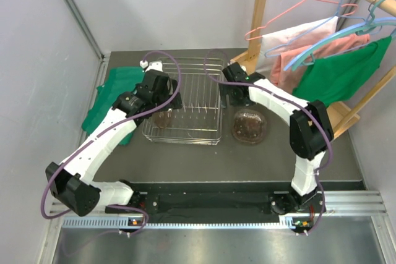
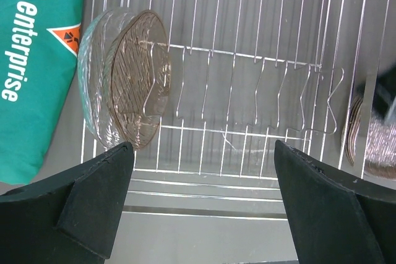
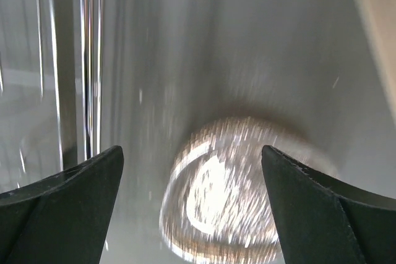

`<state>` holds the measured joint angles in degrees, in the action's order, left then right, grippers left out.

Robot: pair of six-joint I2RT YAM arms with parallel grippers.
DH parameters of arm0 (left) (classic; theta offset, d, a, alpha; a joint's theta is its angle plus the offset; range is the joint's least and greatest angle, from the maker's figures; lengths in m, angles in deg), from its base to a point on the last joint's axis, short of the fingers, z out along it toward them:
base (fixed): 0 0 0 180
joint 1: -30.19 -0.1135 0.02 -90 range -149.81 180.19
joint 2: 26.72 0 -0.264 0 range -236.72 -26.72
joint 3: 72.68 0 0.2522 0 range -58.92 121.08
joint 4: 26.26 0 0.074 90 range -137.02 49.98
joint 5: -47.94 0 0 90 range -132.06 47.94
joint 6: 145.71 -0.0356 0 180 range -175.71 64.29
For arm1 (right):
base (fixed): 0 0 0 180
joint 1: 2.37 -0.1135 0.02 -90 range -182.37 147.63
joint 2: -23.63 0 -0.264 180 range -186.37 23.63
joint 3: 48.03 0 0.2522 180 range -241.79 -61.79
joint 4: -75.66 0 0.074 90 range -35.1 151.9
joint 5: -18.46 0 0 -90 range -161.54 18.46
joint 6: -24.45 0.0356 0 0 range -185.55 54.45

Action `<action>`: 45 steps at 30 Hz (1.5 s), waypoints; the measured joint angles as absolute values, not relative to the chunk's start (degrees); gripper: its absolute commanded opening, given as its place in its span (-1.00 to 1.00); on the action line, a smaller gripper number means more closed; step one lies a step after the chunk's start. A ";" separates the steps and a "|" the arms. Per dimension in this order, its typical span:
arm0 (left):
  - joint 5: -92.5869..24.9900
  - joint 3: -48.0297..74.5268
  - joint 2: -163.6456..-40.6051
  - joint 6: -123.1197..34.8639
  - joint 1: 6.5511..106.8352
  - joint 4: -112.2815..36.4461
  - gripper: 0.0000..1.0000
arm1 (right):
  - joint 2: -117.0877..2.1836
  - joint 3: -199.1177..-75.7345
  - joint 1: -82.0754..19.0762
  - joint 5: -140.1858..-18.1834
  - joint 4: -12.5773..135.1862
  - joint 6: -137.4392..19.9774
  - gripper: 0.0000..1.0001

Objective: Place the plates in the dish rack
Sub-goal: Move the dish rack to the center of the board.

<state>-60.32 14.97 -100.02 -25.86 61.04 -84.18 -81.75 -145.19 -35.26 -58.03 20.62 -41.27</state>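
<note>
The dish rack (image 1: 192,94) is a silver wire rack in the middle of the table. Two plates stand on edge between its tines at the near left, one clear (image 2: 91,81) and one brown (image 2: 140,75). A stack of brown-tinted plates (image 1: 250,126) lies flat on the table to the right of the rack; it shows blurred in the right wrist view (image 3: 226,205). My left gripper (image 2: 204,153) hangs open over the rack's near rim, just right of the standing plates, holding nothing. Above the stack, my right gripper (image 3: 192,159) is open and empty, with the rack's edge (image 3: 90,60) to its left.
A green cloth with white lettering (image 2: 34,60) lies left of the rack. At the back right stands a wooden clothes rail (image 1: 263,10) with hangers and hung garments (image 1: 337,72). Grey walls close in the table on the left and behind.
</note>
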 measured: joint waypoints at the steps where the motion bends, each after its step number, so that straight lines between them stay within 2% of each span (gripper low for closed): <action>1: -60.15 14.81 -99.95 -25.84 60.96 -84.18 0.98 | -83.22 -147.37 -34.82 -57.57 20.12 -41.69 0.86; 16: -57.61 13.90 -99.93 -25.91 59.06 -83.99 0.98 | -107.92 -187.04 -29.62 -59.95 12.51 -50.37 0.89; 22: -56.65 13.63 -99.93 -25.88 58.79 -83.81 0.98 | -109.93 -189.75 -29.64 -63.69 11.66 -51.17 0.89; 30: -55.40 12.67 -99.45 -25.80 58.68 -83.48 0.98 | -99.96 -173.69 -29.88 -60.34 13.67 -52.40 0.89; 39: -54.42 12.06 -98.79 -25.58 58.51 -83.24 0.98 | -74.89 -152.38 -30.47 -60.04 17.52 -52.55 0.89; 45: -53.70 11.95 -98.55 -25.58 58.44 -83.18 0.98 | -65.82 -140.86 -34.12 -63.49 20.14 -54.34 0.89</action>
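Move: The dish rack's middle lies about 15 cm left of the right hand, roughly level with it front to back and some 4 cm lower; its right side wall runs just beside the left finger. The stacked plates on the board sit about 7 cm right and 8 cm back, while the foot of the wooden stand's post is some 13 cm ahead and 7 cm right. From the left hand, the rack's middle is roughly 5 cm ahead, 5 cm right and 17 cm down. Low beside the rack's right wall, the open right hand runs forward about 14 cm towards the rack's far end and bears some 4 cm to the left over the later part of that reach, pushing the far part of the side wall leftwards with the gripper. It then draws back some 16 cm, easing right and lifting about 8 cm clear of the rack towards the stacked plates, the wrist turning a little over 10 degrees counter-clockwise and the fingers still wide open and empty. ##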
